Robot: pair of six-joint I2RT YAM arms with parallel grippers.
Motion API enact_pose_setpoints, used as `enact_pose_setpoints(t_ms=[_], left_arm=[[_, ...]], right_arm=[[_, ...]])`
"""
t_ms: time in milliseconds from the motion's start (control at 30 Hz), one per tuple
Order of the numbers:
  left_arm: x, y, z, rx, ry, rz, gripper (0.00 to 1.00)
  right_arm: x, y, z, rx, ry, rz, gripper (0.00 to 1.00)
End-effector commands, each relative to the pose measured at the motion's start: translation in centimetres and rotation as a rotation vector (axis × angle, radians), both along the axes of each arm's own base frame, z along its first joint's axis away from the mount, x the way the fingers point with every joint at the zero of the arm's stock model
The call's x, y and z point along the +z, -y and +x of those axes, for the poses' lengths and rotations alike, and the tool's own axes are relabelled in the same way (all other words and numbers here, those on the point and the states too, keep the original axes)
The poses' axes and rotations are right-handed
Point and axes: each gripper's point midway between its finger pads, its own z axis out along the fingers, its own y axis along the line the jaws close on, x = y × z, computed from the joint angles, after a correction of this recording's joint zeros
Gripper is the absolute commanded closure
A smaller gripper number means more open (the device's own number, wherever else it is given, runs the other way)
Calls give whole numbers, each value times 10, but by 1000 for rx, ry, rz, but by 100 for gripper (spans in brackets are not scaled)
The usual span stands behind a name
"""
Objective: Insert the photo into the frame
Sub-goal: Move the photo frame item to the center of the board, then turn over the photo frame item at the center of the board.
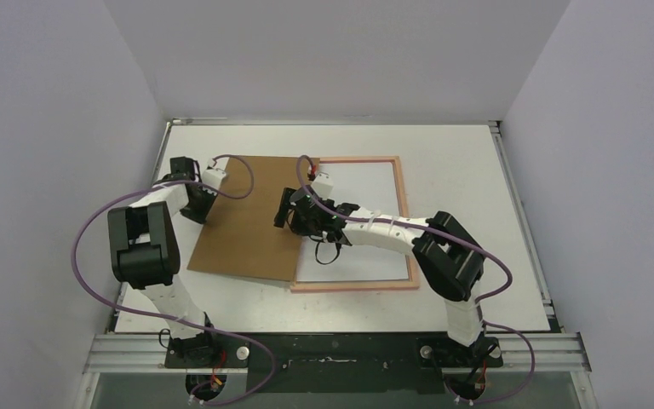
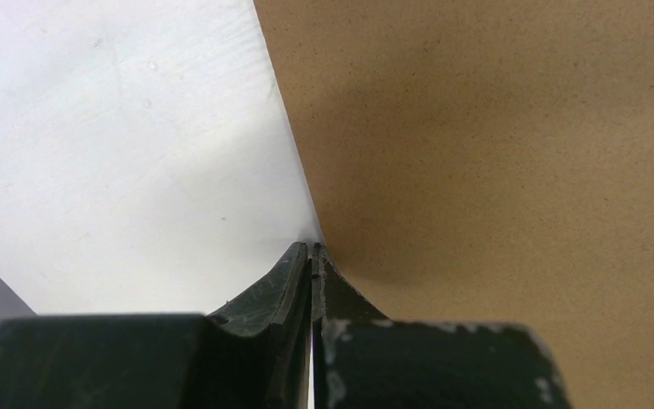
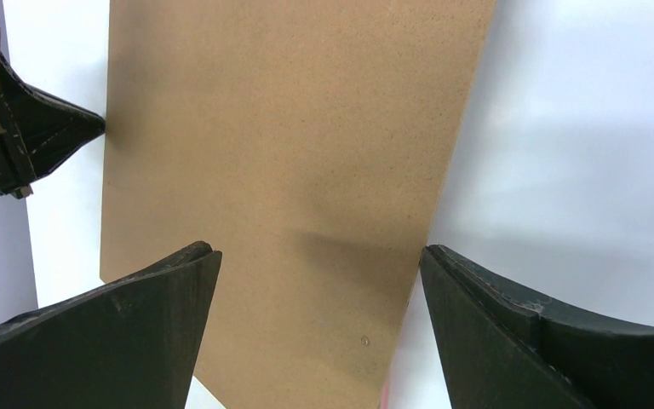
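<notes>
The pink frame [image 1: 405,223] lies flat at the table's middle, and its inside shows plain white. The photo is hidden or out of view. A plain brown backing board [image 1: 240,220] lies slanted to the frame's left and covers its left rail. My left gripper [image 1: 199,210] is shut, with its tips [image 2: 311,247] against the board's [image 2: 494,170] left edge and nothing visibly between them. In the right wrist view its pointed tip [image 3: 94,128] meets that edge. My right gripper [image 1: 289,213] hangs open over the board's [image 3: 289,128] right edge, its gap [image 3: 319,250] holding nothing.
The white table [image 1: 460,170] is walled in by pale panels on three sides. A metal rail [image 1: 332,349] with the arm bases runs along the near edge. A sliver of pink frame [image 3: 385,397] shows under the board's right edge.
</notes>
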Motion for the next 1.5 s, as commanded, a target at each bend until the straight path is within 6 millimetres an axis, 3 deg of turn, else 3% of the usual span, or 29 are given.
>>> enact_pose_setpoints(t_ms=[0,167,400,667,1067,1467], left_arm=[[-14,57,-37,-53,-148,-190,100],[-16,55,-37,-51,-151,-183,100],[-14,55,-36,-48,-152,-181,100],[-15,54,-35,-39,-155,-178,100],[-14,52,-34,-31,-150,-174,100],[-15,52,-35,-14,-153,-178,100]], right_arm=[[79,-25,11,3,110,268,10],[64,-5,19,-28,83,238,10],[50,6,23,-26,59,201,10],[45,35,35,-54,65,153,10],[27,59,48,-62,59,96,10],[4,49,58,-26,9,94,6]])
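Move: The left hand's closed fingertips are already at the left edge of the brown backing board. The board's middle lies about 16 cm to its right and 2 cm ahead, at nearly the same height. The wooden frame, with the white sheet in it, is centred some 45 cm to the right of that hand and level with it. From the right hand, hovering near the board's right side, the board's middle is about 12 cm left, 6 cm ahead and 7 cm below. Shut fingertips still against the backing board's left edge, the left hand pushes it to the right towards the frame, about 4 cm, slowing to a near stop, with a slight roll. The right hand, fingers staying wide open, goes with the board's right edge, some 6 cm right and 5 cm forward, bobbing a little in height; whether it touches the board can't be seen. ##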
